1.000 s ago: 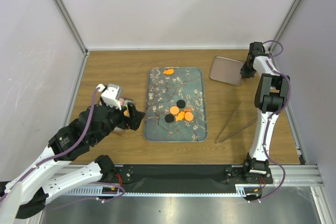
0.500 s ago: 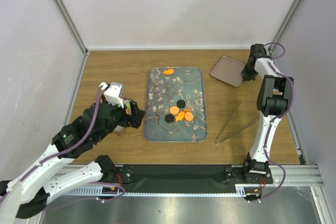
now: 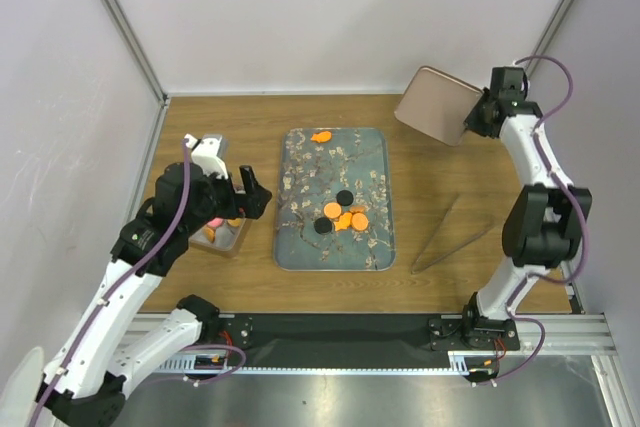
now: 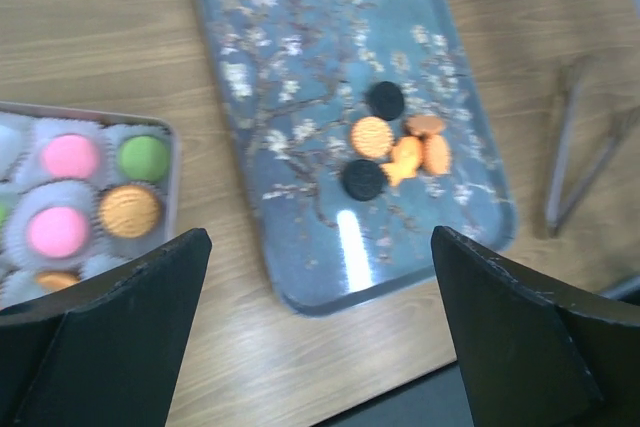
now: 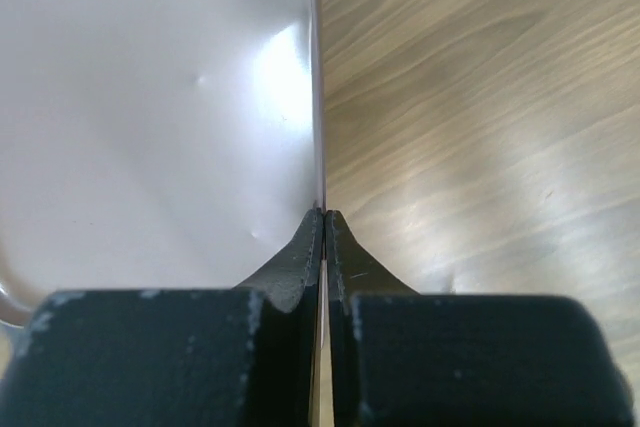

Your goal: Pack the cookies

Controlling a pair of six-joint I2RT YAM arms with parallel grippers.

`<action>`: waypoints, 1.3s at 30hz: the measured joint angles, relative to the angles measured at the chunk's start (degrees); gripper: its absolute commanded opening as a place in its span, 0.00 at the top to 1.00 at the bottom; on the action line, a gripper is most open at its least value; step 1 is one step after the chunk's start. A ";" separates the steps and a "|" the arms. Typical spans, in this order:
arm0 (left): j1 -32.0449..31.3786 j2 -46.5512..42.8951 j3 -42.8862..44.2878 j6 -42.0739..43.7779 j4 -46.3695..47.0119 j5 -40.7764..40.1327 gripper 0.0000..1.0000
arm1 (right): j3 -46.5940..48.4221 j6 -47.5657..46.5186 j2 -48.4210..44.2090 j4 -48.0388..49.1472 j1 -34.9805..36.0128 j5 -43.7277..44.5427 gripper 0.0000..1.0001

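Note:
Several cookies lie on the floral grey tray (image 3: 300, 172): an orange cluster (image 3: 347, 217), two black discs (image 3: 343, 197) and an irregular orange piece (image 3: 321, 136) at the far end. The left wrist view shows the cluster (image 4: 400, 147) too. More cookies sit in paper cups in a small tin (image 4: 170, 147), pink (image 4: 70, 155), green (image 4: 143, 157) and orange (image 4: 129, 210); the tin (image 3: 225, 237) is left of the tray. My left gripper (image 3: 250, 197) (image 4: 318, 247) is open and empty, above the tin and the tray's left edge. My right gripper (image 3: 475, 117) (image 5: 323, 217) is shut on the tin lid (image 3: 435, 104) (image 5: 150, 97), held tilted off the table at the back right.
Metal tongs (image 3: 450, 237) (image 4: 580, 147) lie on the wooden table right of the tray. White walls close in the left, back and right sides. The black base rail runs along the near edge.
My right gripper has lifted the lid off the table and tilted it up. My left arm has moved a little toward the back, uncovering the tin.

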 measured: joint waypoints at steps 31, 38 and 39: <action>14.38 7.10 -9.55 -11.91 21.40 27.54 0.15 | -19.17 9.86 -19.89 10.45 42.95 -10.14 1.00; 14.78 7.26 -10.45 -13.60 22.45 27.52 0.34 | -19.32 10.05 -19.65 10.97 45.11 -9.73 1.00; 14.80 7.26 -10.45 -13.75 22.75 27.58 0.41 | -19.50 10.03 -19.65 11.19 45.38 -9.66 1.00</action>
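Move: The right hand already pinches the lid's right rim; the lid's middle lies about 8 cm left and 4 cm ahead of it. The cookie box it is bound for lies some 63 cm left, 21 cm back and 15 cm lower, the blue tray about 33 cm left, 11 cm back, 16 cm lower. From the empty left hand, the lid is roughly 43 cm right, 30 cm ahead, 6 cm lower; the box, 13 cm left, 4 cm ahead, 23 cm down. Sweeping left some 35 cm and back about 18, slightly higher, the right hand carries the lid across the blue tray towards the left hand, swinging it some 45 degrees counter-clockwise and slowing at the end. The left hand shifts right and up, then forward and down to the lid's left rim, rolling its left side down, and its open fingers begin to close around that rim. ##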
